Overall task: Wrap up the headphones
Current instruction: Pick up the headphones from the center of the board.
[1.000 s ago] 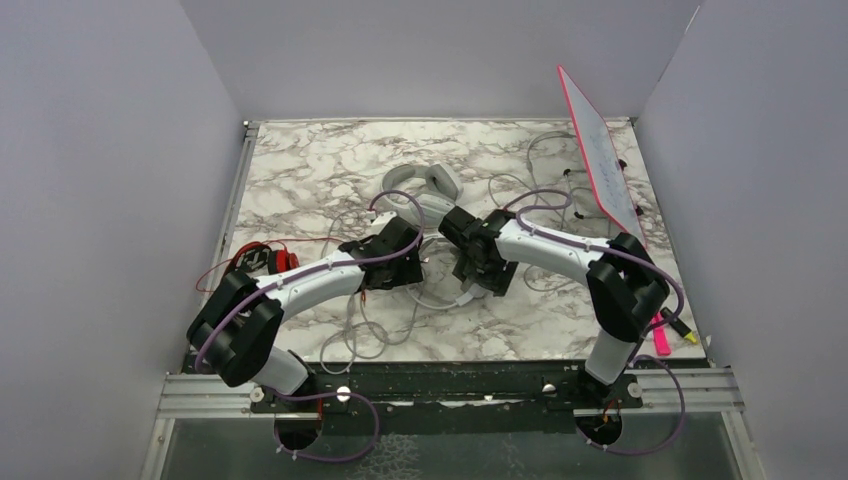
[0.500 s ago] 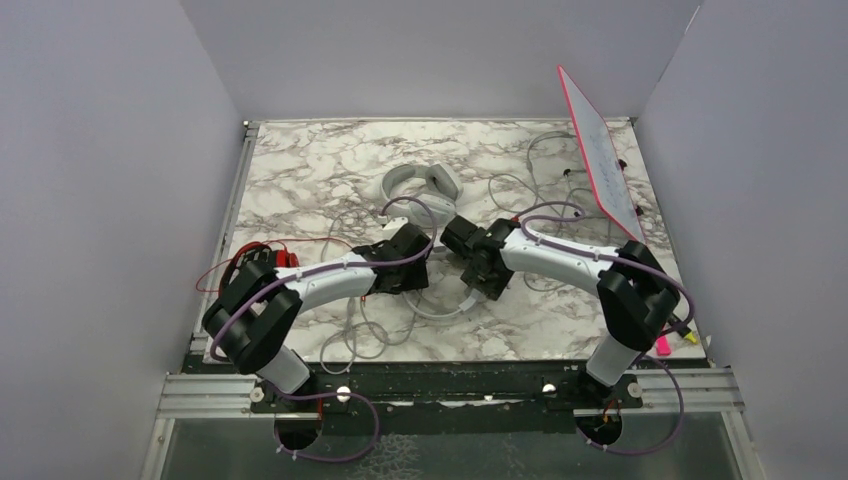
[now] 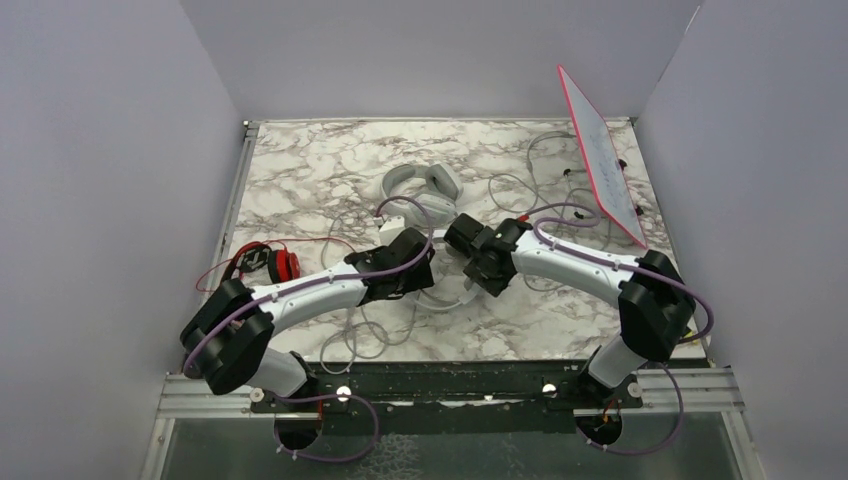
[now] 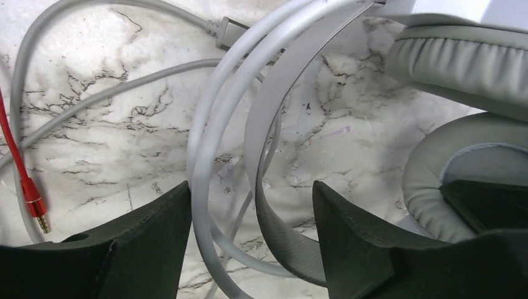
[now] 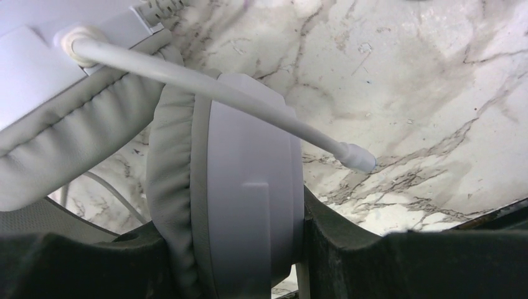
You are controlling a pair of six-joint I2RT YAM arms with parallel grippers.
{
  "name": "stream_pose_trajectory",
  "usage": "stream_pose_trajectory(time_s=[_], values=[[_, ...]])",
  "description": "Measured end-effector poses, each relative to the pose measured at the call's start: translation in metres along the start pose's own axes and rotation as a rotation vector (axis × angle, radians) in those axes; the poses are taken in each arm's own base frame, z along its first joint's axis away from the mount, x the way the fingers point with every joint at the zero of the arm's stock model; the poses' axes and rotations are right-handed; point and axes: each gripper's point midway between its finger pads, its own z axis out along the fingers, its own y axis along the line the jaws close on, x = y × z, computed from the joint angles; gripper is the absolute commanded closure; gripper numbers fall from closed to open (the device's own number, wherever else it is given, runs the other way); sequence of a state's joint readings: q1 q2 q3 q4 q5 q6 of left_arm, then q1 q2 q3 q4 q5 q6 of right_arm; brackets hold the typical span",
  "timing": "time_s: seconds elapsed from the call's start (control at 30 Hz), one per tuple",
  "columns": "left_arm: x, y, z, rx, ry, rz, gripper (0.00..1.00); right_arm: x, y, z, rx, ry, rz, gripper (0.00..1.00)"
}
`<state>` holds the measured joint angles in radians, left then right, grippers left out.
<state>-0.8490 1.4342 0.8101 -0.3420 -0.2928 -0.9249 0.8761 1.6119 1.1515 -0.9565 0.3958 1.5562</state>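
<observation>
A white-silver headset [image 3: 443, 297] lies mid-table between both grippers. My right gripper [image 5: 230, 232] is shut on one of its ear cups [image 5: 249, 187], a finger pressed on each side; the mic boom [image 5: 249, 103] sticks out above. In the top view the right gripper [image 3: 480, 272] sits just right of my left gripper [image 3: 428, 270]. The left gripper [image 4: 252, 194] is open, straddling the headset's white band [image 4: 202, 156] and grey strap [image 4: 274, 124]; its left finger touches the band. A light grey headset [image 3: 420, 184] lies behind. A red-and-black headset [image 3: 262, 262] is at the left.
A red-framed whiteboard [image 3: 605, 155] leans at the back right. Loose grey cables [image 3: 350, 340] loop over the marble near the front and at the back right [image 3: 545, 150]. A red cable plug [image 4: 34, 205] lies beside the left finger.
My right gripper has closed onto the ear cup. The left arm has reached further right, bringing its jaws round the headband, and narrowed slightly.
</observation>
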Motion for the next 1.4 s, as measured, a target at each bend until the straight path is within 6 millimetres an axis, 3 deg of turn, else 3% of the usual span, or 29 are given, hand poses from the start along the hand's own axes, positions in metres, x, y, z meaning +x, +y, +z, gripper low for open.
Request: stream_pose_trajectory(time_s=[0.13,0.47,0.63,0.7,0.73,0.83,0.87,0.93,1.07,1.17,1.23,1.4], values=[[-0.006,-0.002,-0.007,0.009,-0.027,-0.028,0.33,-0.005,0.008,-0.003,-0.013,-0.017,0.011,0.63],[0.005,0.007,0.010,-0.072,0.013,-0.007,0.48,-0.003,0.011,-0.003,-0.016,-0.023,0.025,0.63],[-0.001,0.009,0.010,-0.099,-0.007,0.008,0.76,-0.005,0.010,-0.004,-0.017,-0.034,0.031,0.62],[-0.004,0.012,0.010,-0.112,-0.019,0.015,0.96,-0.006,0.010,-0.005,-0.019,-0.037,0.033,0.59],[-0.005,0.012,0.010,-0.118,-0.026,0.018,1.00,-0.007,0.010,-0.006,-0.023,-0.038,0.032,0.57],[-0.014,0.012,0.009,-0.131,-0.054,0.019,1.00,-0.007,0.012,-0.013,-0.045,-0.039,0.031,0.43],[-0.016,0.012,0.008,-0.132,-0.061,0.020,1.00,-0.007,0.012,-0.015,-0.053,-0.038,0.025,0.35],[-0.021,0.011,0.007,-0.132,-0.077,0.026,1.00,-0.006,0.013,-0.020,-0.074,-0.037,-0.012,0.11],[-0.030,0.007,0.000,-0.123,-0.093,0.052,1.00,-0.005,0.026,-0.032,-0.197,-0.041,-0.235,0.00],[-0.049,0.003,-0.009,-0.123,-0.115,0.072,1.00,-0.008,0.030,-0.054,-0.378,-0.064,-0.476,0.00],[-0.063,-0.003,-0.018,-0.106,-0.138,0.085,1.00,-0.016,0.033,-0.086,-0.514,-0.101,-0.619,0.00],[-0.118,-0.012,-0.061,-0.031,-0.248,0.049,1.00,-0.049,0.059,-0.189,-0.819,-0.258,-0.856,0.00]])
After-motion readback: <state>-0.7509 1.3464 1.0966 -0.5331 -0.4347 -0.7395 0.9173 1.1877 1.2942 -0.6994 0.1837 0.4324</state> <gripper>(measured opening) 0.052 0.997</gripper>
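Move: The white headphones' headband runs between the left hand's open fingers, about 1 cm ahead and 1 cm below; from the right hand it lies some 12 cm left, 1 cm ahead and 1 cm lower. The right fingers already grip the near ear cup, 12 cm right of the left hand, level fore and aft. From the left hand, the grey cable's plug is some 5 cm straight ahead and 4 cm lower, the second headphones about 17 cm straight ahead and 4 cm lower. The headband is straddled by the left fingers, which dip about a centimetre, shut and pinch it, then carry it up some 12 cm and about 5 cm forward, drifting left. The right hand keeps its hold on the near ear cup until the pinch is made, then opens wide, lets go and rises about 20 cm, drifting left while turning some 60 degrees counter-clockwise and tipping its fingers up. ##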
